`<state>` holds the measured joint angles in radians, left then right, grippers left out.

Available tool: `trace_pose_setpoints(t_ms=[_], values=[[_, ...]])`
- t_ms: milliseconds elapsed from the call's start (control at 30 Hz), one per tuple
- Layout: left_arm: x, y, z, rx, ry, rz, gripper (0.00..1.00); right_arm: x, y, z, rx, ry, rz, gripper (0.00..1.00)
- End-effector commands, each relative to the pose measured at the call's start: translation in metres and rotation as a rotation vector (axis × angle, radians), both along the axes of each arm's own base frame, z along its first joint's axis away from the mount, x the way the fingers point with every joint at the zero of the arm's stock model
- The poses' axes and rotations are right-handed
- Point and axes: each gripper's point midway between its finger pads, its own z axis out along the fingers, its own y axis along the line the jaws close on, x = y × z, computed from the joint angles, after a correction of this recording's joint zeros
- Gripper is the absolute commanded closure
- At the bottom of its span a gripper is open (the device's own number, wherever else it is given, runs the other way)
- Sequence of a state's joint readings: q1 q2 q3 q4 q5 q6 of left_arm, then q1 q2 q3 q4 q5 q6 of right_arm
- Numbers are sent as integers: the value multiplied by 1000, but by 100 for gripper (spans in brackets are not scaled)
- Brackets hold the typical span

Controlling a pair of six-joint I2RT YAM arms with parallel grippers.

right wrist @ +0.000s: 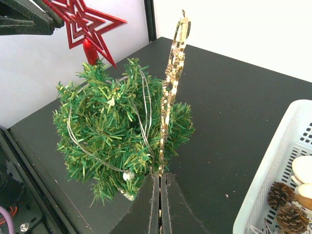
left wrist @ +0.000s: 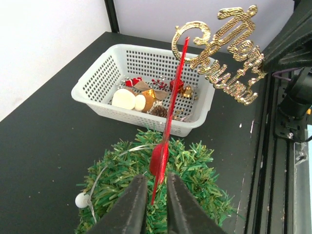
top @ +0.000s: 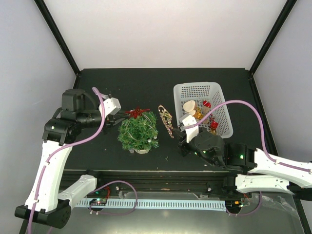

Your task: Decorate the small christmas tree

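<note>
The small christmas tree point(top: 139, 132) stands in the middle of the table, wrapped in a thin wire with white beads. A red star point(left wrist: 168, 126) sits on its top point(right wrist: 85, 22). My left gripper point(left wrist: 156, 176) straddles the star's lower edge, and its jaws stand slightly apart with a thin gap on each side. My right gripper point(right wrist: 160, 175) is shut on the bottom of a gold glitter "Merry Christmas" sign point(right wrist: 173, 73). It holds the sign upright just to the right of the tree point(right wrist: 112, 131). The sign point(top: 165, 121) hangs between the tree and the basket.
A white mesh basket point(top: 195, 87) at the right rear holds pine cones, wooden discs, a gold bell and red ornaments point(left wrist: 146, 97). Black frame posts stand at the table's back corners. A rail runs along the near edge.
</note>
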<state>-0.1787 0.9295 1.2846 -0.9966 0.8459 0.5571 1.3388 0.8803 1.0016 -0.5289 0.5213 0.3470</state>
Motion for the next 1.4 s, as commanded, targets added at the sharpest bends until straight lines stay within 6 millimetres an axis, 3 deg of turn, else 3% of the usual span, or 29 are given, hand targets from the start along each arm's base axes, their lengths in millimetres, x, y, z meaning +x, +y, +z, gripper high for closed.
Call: trace_pose_setpoints(t_ms=[0, 67, 233, 333, 667, 933, 1167, 1367], values=[[2, 1, -2, 15, 7, 15, 79, 4, -5, 5, 31, -4, -25, 99], [3, 2, -1, 18, 5, 21, 67, 4, -5, 6, 33, -5, -25, 99], [5, 4, -1, 27, -5, 40, 57, 4, -6, 7, 33, -6, -25, 99], [5, 6, -1, 35, -16, 55, 46, 4, -4, 8, 46, 6, -10, 99], [1, 27, -25, 102, -26, 167, 4, 0, 22, -2, 76, 130, 101, 99], [-21, 43, -35, 94, -29, 230, 1, 12, 26, -9, 88, 260, 114, 99], [-42, 41, -39, 31, -23, 241, 1, 23, 37, -17, 74, 334, 131, 99], [-48, 41, -43, -13, -24, 253, 1, 34, 48, -28, 47, 411, 123, 99]])
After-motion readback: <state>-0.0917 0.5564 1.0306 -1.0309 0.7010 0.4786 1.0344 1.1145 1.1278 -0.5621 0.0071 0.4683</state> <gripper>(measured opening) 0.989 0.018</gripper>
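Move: The left hand has its fingers around the base of the red star on the treetop; the star's middle is some 3 cm to its right, 1 cm farther out and 1 cm up, with the tree's middle about 4 cm right, 2 cm ahead and 9 cm below. The right hand holds the gold lettering and is bound for the tree, about 13 cm left, 6 cm ahead and 9 cm below; from it the star sits 12 cm left, 6 cm ahead and 1 cm up, the basket roughly 20 cm ahead, 13 cm right and 16 cm below. The left fingers spread wide and let go of the star while the hand hardly shifts, then that hand leaves the treetop to its left, down and back, about 4 cm each way, turning a little counter-clockwise. The right hand, nearly still at first, keeps its pinch on the gold lettering and carries it left, forward and down, some 6 cm in all, towards the tree's upper right side, its fingers tipping down about 20 degrees. ##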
